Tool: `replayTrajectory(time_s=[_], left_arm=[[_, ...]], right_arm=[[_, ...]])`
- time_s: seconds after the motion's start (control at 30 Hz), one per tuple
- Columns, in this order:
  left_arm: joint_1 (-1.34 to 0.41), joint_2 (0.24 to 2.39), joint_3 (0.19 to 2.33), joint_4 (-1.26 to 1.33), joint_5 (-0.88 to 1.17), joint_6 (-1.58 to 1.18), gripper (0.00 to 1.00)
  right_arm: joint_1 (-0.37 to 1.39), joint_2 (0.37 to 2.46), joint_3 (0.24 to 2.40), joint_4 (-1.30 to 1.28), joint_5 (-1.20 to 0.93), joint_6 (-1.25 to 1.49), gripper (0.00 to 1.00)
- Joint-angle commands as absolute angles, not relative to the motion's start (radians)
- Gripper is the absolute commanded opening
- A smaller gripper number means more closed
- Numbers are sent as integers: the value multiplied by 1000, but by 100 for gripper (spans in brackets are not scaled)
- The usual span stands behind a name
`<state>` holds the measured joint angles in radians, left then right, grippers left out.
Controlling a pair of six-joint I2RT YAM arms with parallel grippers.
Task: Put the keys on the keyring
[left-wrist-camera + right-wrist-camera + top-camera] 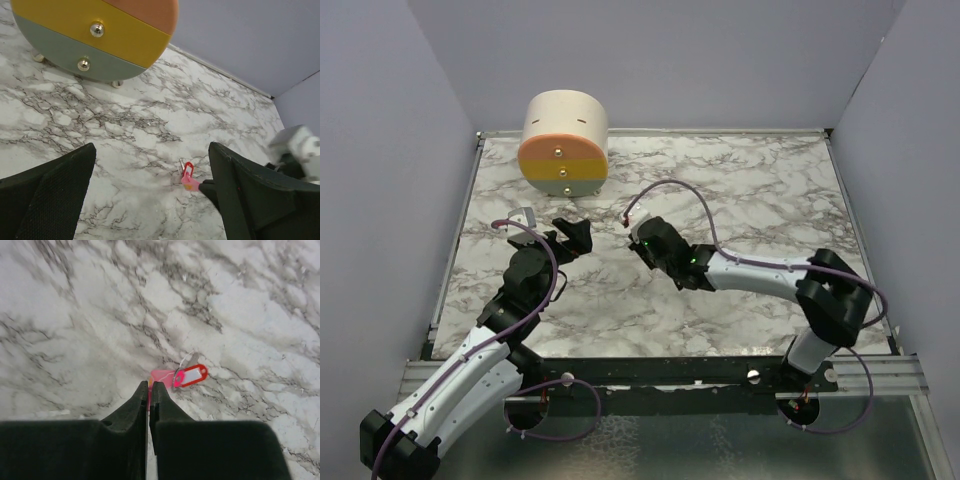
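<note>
The key (pixel 192 375), a tiny red flat tag with a pale window and a hole, is held up off the marble by my right gripper. Its left end overlaps the thin silvery ring (pixel 176 379) of the keyring; I cannot tell if it is threaded on. My right gripper (pixel 149 385) is shut on the keyring's bright-pink strip (pixel 161 375), low over the table. The left wrist view shows the key (pixel 188 168), the pink strip (pixel 189 183) and the right fingertip (pixel 208 189). My left gripper (pixel 150 200) is open and empty, a little left of them. From above, the grippers are near each other, left (pixel 573 232) and right (pixel 633 238).
A round cream drawer unit (pixel 564 145) with orange, yellow and grey-green fronts and metal knobs stands at the back left; it also shows in the left wrist view (pixel 95 35). Grey walls enclose the marble table (pixel 750 180).
</note>
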<state>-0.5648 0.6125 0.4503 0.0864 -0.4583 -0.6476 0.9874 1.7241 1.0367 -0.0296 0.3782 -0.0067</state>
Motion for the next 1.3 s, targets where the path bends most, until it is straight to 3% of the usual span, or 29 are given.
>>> replayTrajectory(time_s=[0.0,0.27,0.57,0.73,0.8,0.9,0.97,1.13,1.27], left_arm=[[-560,602,444,103,-478,-636,97],[-560,613,439,113,-454,-647,97],[-560,636,439,131,-444,-647,97],[-559,640,436,137,-440,-647,97],[-560,643,438,138,-438,-650,97],[-560,645,438,138,-431,-653,97],[-559,644,437,140,-430,-655,97],[-559,658,434,152,-420,-656,97],[-559,690,439,169,-392,-657,97]], right_arm=[[939,1530,1025,28,289,96,1],[862,1297,963,76,204,191,1],[851,1276,962,60,225,190,1],[851,1259,926,153,39,154,1],[850,1264,928,126,106,173,1],[839,1313,997,-49,378,230,1],[827,1318,998,-56,397,238,1],[824,1290,944,39,277,232,1],[823,1276,904,160,8,161,1]])
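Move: The right hand already holds the pink key between its shut fingers, the key just beyond their tips and about 6 cm off the table; the ring with the red loop sits roughly 4 cm straight ahead. Clear air is above. The drawer chest stands about 28 cm ahead of this hand and 18 cm to its left. From the idle, open left hand, the pink key lies some 14 cm to the right, 4 cm ahead and 16 cm lower. Straight up and fast, the right hand lifts the pink key about 17 cm, leaning a few centimetres right as the wrist rolls some 30 degrees, its left side rising and the fingers ending less steeply down. It then eases down about 3 cm and swings a little farther right, away from the left hand, the fingers staying shut on the key. ##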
